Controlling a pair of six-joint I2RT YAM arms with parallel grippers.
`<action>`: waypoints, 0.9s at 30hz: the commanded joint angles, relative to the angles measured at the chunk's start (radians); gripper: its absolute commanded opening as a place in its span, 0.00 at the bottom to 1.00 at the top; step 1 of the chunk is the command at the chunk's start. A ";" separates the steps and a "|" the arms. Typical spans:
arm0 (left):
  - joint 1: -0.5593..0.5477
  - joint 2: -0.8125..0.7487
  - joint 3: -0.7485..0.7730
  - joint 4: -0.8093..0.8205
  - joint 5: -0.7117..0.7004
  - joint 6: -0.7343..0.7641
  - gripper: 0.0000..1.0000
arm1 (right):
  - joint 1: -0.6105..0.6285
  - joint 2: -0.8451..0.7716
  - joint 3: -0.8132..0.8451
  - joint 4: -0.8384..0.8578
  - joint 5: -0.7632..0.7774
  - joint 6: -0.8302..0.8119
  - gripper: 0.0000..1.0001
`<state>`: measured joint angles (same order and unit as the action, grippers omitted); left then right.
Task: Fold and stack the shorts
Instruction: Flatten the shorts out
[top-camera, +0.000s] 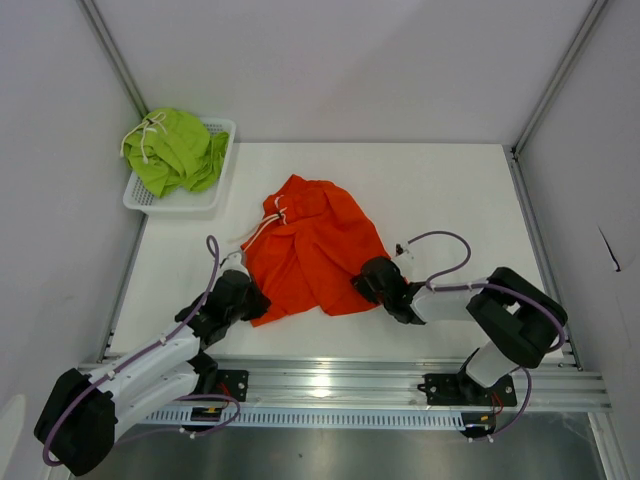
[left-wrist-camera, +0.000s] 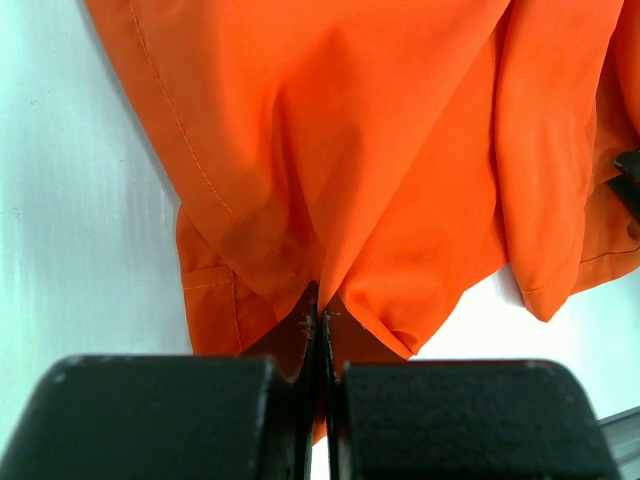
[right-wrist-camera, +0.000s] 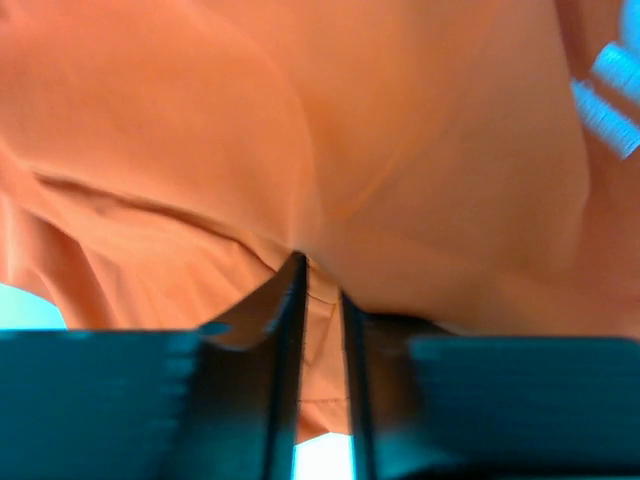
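Note:
The orange shorts (top-camera: 315, 250) lie crumpled in the middle of the white table, their white drawstring (top-camera: 265, 225) trailing to the left. My left gripper (top-camera: 258, 300) sits at their near left hem, shut on a pinch of orange fabric (left-wrist-camera: 350, 150) at the fingertips (left-wrist-camera: 320, 310). At the near right hem, my right gripper (top-camera: 362, 283) has its jaws narrowly apart, with a fold of orange cloth (right-wrist-camera: 300, 130) filling the gap (right-wrist-camera: 322, 280). The lime green shorts (top-camera: 175, 150) are bunched in the basket at the back left.
The white mesh basket (top-camera: 225, 150) stands at the table's far left corner, against the left wall. Grey walls close in both sides and the back. A metal rail (top-camera: 330, 380) runs along the near edge.

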<state>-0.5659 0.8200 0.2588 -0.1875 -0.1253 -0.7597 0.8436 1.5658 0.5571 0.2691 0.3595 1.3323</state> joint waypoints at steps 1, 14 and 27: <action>-0.008 0.007 -0.006 0.033 -0.007 -0.004 0.00 | -0.024 0.011 0.030 0.076 0.027 -0.024 0.19; -0.008 0.024 0.008 0.023 -0.008 0.000 0.00 | -0.173 -0.482 -0.155 -0.099 -0.036 -0.191 0.00; -0.063 -0.059 0.218 -0.223 -0.102 0.051 0.93 | -0.285 -0.733 -0.180 -0.197 -0.419 -0.363 0.00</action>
<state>-0.5888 0.7948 0.3573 -0.3336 -0.1741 -0.7380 0.5491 0.8452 0.3614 0.0731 0.0830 1.0157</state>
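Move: The shorts' right-leg edge lies right at the right hand's nearly closed fingertips, about 1 cm below; the drawstring is some 19 cm ahead and 18 cm left of it at much the same height, and the left-leg hem about 15 cm left and 6 cm back. The left hand already has a fold of the left leg at its fingertips; from that hand the right-leg edge is about 5 cm ahead and 21 cm right. The right hand finishes shutting its fingers on the right-leg edge, then lifts it steeply by some 10 cm while drawing it about 10 cm to the right, away from the left leg, tipping its fingertips up about 15 degrees and easing slightly back and left at the very end. The left hand stays down with its fingers shut on the left-leg fold for most of this pull, then opens wide, lets go and starts up by about 2 cm. ##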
